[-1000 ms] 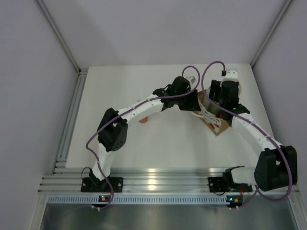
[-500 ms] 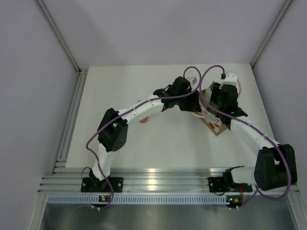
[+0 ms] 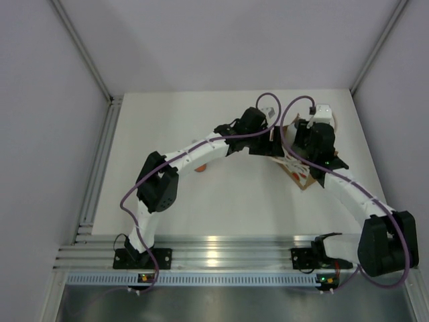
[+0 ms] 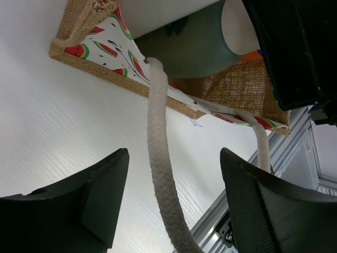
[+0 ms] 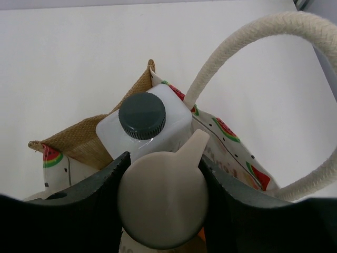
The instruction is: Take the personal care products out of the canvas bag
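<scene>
The canvas bag [image 5: 73,139] stands open, tan weave inside and a watermelon print outside. In it stands a grey-green bottle [image 4: 195,47], and my right gripper [image 5: 164,158] is shut on its beige cap [image 5: 163,203]. Just behind it is a white bottle [image 5: 174,113] with a dark grey cap [image 5: 142,116]. My left gripper [image 4: 174,158] is open, with the bag's cream handle [image 4: 158,132] running loose between its fingers. From above, both grippers meet at the bag [image 3: 299,172], the left gripper [image 3: 275,145] on its left and the right gripper [image 3: 303,155] over it.
An orange object [image 3: 200,168] lies on the white table [image 3: 201,121] under the left arm, mostly hidden. A sliver of orange [image 4: 256,54] shows inside the bag. The bag stands on the table's right side, clear of the frame rail [image 4: 295,142].
The left gripper has opened and let go of the handle. The right gripper has shut on the beige cap and shifted slightly toward the bag.
</scene>
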Controlling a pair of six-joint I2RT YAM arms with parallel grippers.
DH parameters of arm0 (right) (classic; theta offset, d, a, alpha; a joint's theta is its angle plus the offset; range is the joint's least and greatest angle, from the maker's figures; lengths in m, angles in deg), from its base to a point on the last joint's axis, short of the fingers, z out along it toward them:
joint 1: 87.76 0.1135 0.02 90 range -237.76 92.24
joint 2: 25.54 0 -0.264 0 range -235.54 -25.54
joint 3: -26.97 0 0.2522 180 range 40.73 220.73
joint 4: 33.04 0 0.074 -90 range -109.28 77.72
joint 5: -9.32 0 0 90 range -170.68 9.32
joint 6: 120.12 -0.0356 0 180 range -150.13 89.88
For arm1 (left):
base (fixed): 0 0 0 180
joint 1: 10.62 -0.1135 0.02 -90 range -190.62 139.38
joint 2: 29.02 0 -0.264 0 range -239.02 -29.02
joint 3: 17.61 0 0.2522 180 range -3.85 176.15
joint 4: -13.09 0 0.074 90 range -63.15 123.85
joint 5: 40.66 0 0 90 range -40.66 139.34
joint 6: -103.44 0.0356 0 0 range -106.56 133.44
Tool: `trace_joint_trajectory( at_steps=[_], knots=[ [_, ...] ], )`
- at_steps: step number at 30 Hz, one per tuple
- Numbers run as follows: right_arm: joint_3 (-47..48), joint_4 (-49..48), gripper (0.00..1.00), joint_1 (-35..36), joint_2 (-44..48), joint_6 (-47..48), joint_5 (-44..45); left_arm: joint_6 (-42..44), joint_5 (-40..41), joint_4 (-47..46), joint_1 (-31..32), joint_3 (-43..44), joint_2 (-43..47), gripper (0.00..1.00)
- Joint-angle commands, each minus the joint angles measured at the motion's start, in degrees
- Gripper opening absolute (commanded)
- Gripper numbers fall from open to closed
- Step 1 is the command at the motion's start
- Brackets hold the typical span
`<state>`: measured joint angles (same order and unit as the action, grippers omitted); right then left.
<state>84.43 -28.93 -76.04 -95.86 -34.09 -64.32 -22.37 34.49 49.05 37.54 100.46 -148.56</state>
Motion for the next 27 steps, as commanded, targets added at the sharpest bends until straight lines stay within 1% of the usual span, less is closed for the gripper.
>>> trace_joint_trajectory(
  at_steps=[1,2,3,6,12,18,19,22,23,27],
  knots=[
    [4.2,-6.0,0.00,-0.6,5.3,1.1,-0.7,0.5,1.2,-3.0,0.3,0.1,3.7,0.76],
    [4.8,-5.4,0.00,-0.6,5.6,1.1,-0.7,0.5,1.8,-3.0,0.3,0.0,4.1,0.78],
    [5.3,-4.5,0.00,-0.5,5.6,1.2,-0.8,0.6,2.2,-3.1,0.3,0.0,4.4,0.83],
    [7.4,-2.7,0.00,-0.6,5.6,1.6,-1.1,0.7,4.0,-3.0,0.3,-0.2,5.8,0.91],
    [9.9,-0.5,0.00,-0.6,6.5,1.9,-1.5,-1.2,10.0,-3.0,0.1,-1.9,10.1,0.98],
    [13.5,4.2,0.00,-0.6,8.4,1.9,-1.8,-1.6,13.9,-2.9,0.1,-3.8,14.8,0.98],
    [14.1,5.0,0.00,-0.6,8.7,1.9,-1.8,-1.7,16.3,-2.9,0.1,-4.3,16.4,0.98],
    [18.8,9.3,0.00,-0.6,8.9,1.5,-2.4,-1.1,19.5,-3.0,0.1,-6.1,19.3,0.98],
    [19.7,12.0,0.00,-0.6,9.0,1.3,-2.6,-0.3,20.2,-2.9,0.0,-6.8,21.6,0.98],
    [24.4,16.8,0.00,-0.5,9.1,0.2,-4.9,1.4,23.6,-2.9,-0.1,-11.6,28.0,0.98]
  ],
)
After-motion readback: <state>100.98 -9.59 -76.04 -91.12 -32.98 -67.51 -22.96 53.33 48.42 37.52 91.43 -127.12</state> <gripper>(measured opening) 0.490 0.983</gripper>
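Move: Hanging from the right fingers by its beige pump, the green pump bottle has its middle about 7 cm below that hand and 1 cm ahead; from the left hand it lies some 9 cm right, 5 cm ahead and 5 cm down. The canvas bag's near rope handle runs between the left fingers. From the right hand, the white bottle stands about 6 cm ahead, 2 cm left and 8 cm down, the orange bottle still in the bag about 5 cm back, 2 cm right and 11 cm down. Rising slowly, then faster, the right hand keeps its pinch on the pump and draws the bottle about 9 cm up out of the bag, easing barely a centimetre back. The left fingers go on opening to full width; that hand then lifts some 12 cm and swings left, away from the rope handle, turning about 15 degrees counter-clockwise as its fingertips tip up. ##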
